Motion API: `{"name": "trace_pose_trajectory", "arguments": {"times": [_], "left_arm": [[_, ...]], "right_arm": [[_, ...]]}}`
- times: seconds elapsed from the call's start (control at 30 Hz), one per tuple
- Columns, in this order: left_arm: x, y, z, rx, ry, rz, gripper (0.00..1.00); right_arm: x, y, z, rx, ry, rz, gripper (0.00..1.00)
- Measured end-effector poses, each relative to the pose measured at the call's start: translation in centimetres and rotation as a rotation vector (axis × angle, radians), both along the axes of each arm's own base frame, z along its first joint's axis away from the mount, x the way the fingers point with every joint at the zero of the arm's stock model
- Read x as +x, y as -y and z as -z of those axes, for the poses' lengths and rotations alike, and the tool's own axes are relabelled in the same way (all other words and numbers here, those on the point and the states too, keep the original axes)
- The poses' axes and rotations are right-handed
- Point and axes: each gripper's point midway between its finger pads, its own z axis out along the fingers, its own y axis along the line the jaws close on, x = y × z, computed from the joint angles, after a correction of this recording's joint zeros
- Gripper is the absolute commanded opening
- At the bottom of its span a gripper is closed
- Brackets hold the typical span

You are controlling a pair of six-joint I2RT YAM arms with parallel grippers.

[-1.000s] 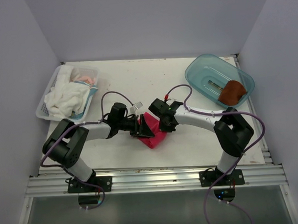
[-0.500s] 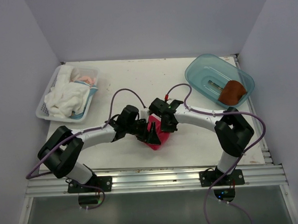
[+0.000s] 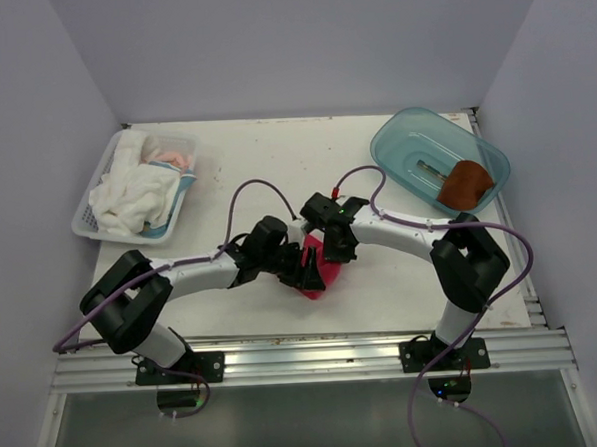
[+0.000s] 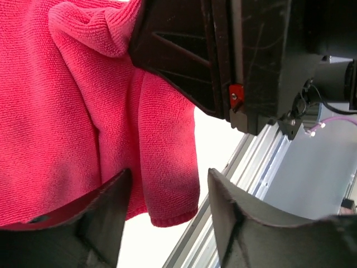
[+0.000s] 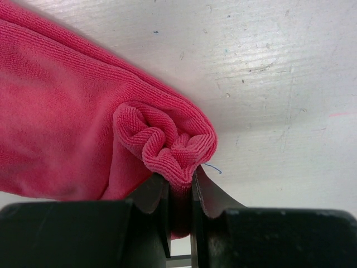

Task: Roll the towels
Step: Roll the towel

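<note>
The pink-red towel [image 3: 325,272] lies partly rolled at the table's middle front. My right gripper [image 3: 332,252] is shut on its bunched, rolled end [image 5: 177,153], and the flat rest of the cloth spreads to the left [image 5: 56,123]. My left gripper [image 3: 309,271] has come in from the left and stands open, its two fingers either side of the towel's folded lower edge [image 4: 167,190]. The left finger [image 4: 103,218] is against the cloth and the right one stands apart from it. The rust-brown towel [image 3: 466,183] sits in the blue tub.
A white basket [image 3: 86,217] holding white cloths stands at the back left. The clear blue tub [image 3: 404,143] is at the back right. An aluminium rail [image 3: 306,359] runs along the near table edge, close below the towel.
My left arm has reached to the right, bringing its gripper onto the pink-red towel beside the right gripper. The right gripper has kept its hold and barely moved.
</note>
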Motion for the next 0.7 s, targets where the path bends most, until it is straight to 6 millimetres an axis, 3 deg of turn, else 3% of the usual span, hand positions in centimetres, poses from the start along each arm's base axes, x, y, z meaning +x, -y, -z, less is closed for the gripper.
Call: {"name": "trace_pose_trajectory", "arguments": {"times": [0.03,0.13,0.17,0.2,0.23,0.33,0.37,0.47,0.7], "left_arm": [[0.0,0.1,0.0,0.003,0.002,-0.003,0.55],[0.0,0.2,0.5,0.019,-0.005,-0.029,0.32],[0.1,0.2,0.7,0.024,-0.009,-0.036,0.13],[0.1,0.2,1.0,0.031,-0.023,-0.049,0.05],[0.1,0.2,1.3,0.037,-0.029,-0.054,0.00],[0.0,0.5,1.5,0.016,-0.057,-0.050,0.00],[0.0,0.6,1.4,-0.001,-0.065,-0.047,0.00],[-0.2,0.3,1.4,-0.066,-0.114,-0.054,0.00],[-0.4,-0.7,1.4,-0.212,-0.242,-0.082,0.00]], "right_arm": [[0.0,0.0,0.0,0.001,0.000,0.001,0.00],[-0.1,-0.1,0.0,0.007,-0.006,0.000,0.00],[-0.1,-0.1,0.0,0.009,-0.007,0.001,0.00],[-0.1,-0.1,0.0,0.010,-0.009,0.001,0.08],[-0.1,-0.2,0.0,0.013,-0.011,0.001,0.32],[-0.1,-0.2,-0.1,0.030,-0.004,0.000,0.64],[-0.2,-0.1,-0.2,0.045,0.003,0.001,0.68],[-0.7,0.3,-1.5,0.122,0.043,0.005,0.73],[-0.6,2.2,-4.5,0.379,0.231,0.084,0.74]]}}
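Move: The left hand, fingers open and pointing right and down, already straddles the folded edge at the towel's near end, which lies about 1 cm back, 1 cm right and 2 cm below its hand point. The bunched fold still held by the right fingers is some 6 cm ahead and 6 cm right of the left hand; the towel's far end is about 10 cm ahead and 2 cm left. From the right hand, the near end lies roughly 7 cm back and 5 cm left. The left hand sinks about 1.5 cm onto the towel's near end while its fingers shut and pinch the folded edge; it then keeps that hold, easing about a centimetre left as the wrist tilts some 20 degrees and brings the fingers nearer to level. Once the left grip is shut, the right hand finishes opening wide, lets go of the bunched fold and lifts clear of it, up about 5 cm and a little to the right, its wrist tilting so that the fingertips swing left and forward. ##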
